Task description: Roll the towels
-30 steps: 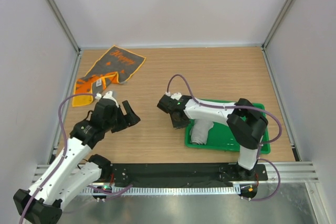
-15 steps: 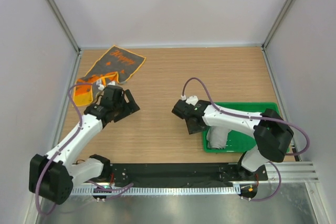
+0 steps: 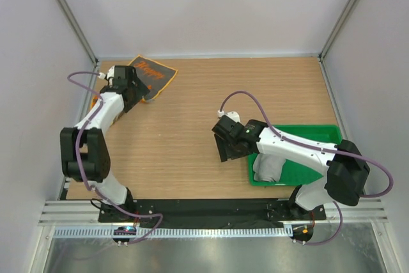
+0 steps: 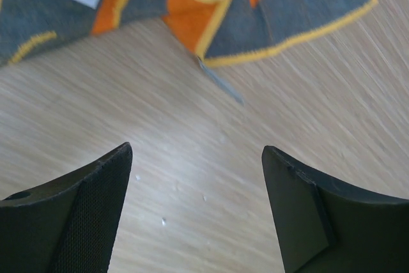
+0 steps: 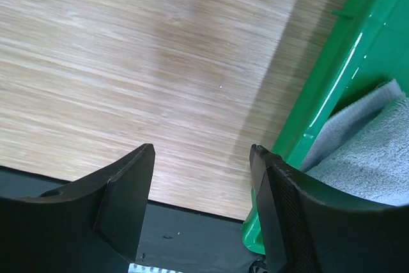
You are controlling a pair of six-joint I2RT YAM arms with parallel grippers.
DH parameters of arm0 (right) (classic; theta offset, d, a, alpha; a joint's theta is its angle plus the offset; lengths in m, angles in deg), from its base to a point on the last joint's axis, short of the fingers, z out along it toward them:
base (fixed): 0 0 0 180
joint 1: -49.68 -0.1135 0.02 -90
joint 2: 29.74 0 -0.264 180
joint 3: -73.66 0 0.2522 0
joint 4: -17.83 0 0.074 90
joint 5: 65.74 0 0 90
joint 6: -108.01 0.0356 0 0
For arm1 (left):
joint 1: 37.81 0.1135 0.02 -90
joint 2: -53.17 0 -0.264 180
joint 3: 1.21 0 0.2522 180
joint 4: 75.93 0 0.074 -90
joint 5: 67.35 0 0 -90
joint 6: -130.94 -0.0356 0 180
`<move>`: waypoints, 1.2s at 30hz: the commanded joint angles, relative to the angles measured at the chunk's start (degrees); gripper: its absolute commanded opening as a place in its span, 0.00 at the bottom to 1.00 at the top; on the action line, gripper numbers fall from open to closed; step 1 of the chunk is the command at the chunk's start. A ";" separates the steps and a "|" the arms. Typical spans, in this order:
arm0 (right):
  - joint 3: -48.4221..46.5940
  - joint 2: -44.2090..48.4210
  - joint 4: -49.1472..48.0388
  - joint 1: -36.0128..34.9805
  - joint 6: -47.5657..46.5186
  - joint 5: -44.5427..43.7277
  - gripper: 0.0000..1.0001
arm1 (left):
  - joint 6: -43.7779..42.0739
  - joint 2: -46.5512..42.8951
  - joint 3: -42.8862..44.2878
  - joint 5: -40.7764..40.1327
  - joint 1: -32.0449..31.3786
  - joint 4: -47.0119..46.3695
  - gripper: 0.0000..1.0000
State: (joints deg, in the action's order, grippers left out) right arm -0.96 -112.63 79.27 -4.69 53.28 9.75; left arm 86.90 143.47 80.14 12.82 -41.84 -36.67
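Observation:
The dark grey towel [image 3: 156,73] with orange print lies flat at the far left, one end folded to show its orange back. In the left wrist view the towel [image 4: 294,4] lies just ahead of the fingers. My left gripper [image 3: 131,91] [image 4: 197,151] is open and empty over bare wood at the towel's near edge. The light grey towel [image 3: 267,167] lies rolled in the green tray [image 3: 313,133]; it also shows in the right wrist view [image 5: 374,139]. My right gripper [image 3: 227,150] [image 5: 203,149] is open and empty, just left of the tray [image 5: 332,87].
White walls with metal posts close in the wooden table [image 3: 255,94] on three sides. A black base strip [image 3: 211,209] runs along the near edge. The left arm's purple cable [image 3: 80,75] loops near the left wall.
My left arm has swung from the near left up to the dark towel at the far left. The tray with the light grey towel has shifted right; my right gripper now sits by its left edge.

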 commanded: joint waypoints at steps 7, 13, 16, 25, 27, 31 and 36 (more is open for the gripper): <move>-0.40 -0.34 -1.63 -0.12 -1.87 2.81 0.68 | -3.68 18.83 17.91 -8.63 3.86 0.87 0.82; 1.27 -1.22 -2.42 -0.04 -2.04 3.34 0.68 | -2.71 27.90 26.87 -5.47 8.07 3.85 0.81; 0.75 -2.97 -2.68 -0.04 -2.57 3.60 0.68 | -2.62 32.65 32.33 -3.89 8.34 7.28 0.78; 0.39 -5.00 -3.03 -0.12 -3.10 3.95 0.68 | -0.78 37.32 33.84 1.38 8.43 7.20 0.45; 1.79 -5.17 -3.30 -0.12 -2.84 4.04 0.68 | -0.51 37.23 32.96 2.26 8.43 6.59 0.39; 5.04 -4.47 -3.12 -0.12 -1.00 2.82 0.68 | -0.08 37.14 31.90 4.63 8.43 6.14 0.07; 9.00 -2.72 -2.16 0.67 1.91 0.44 0.68 | -0.34 33.37 28.04 5.17 7.47 5.53 0.00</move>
State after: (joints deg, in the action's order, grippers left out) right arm 6.51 -117.57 76.21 -4.54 52.42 12.75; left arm 86.39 180.15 110.96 15.88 -33.34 -31.66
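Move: From the left hand, open above the table, the middle of the grey-and-orange towel lies some 12 cm ahead, 7 cm left and 11 cm down. Its white label is about 10 cm ahead and 11 cm left; the pale strip at its near edge is roughly 9 cm ahead and 1 cm right. From the right hand, the green tray's left wall is about 7 cm right and 3 cm ahead, the rolled towel in the tray 14 cm right and 1 cm back, both about 6 cm below. Forward and down, bearing left, the open left hand swoops about 11 cm out and 10 cm down onto the towel, then edges back right some 3 cm as its fingers shut, pinching a fold beside the label. The right hand, fingers still half open, sinks about 6 cm beside the tray's left wall, finally easing back and right towards it. ##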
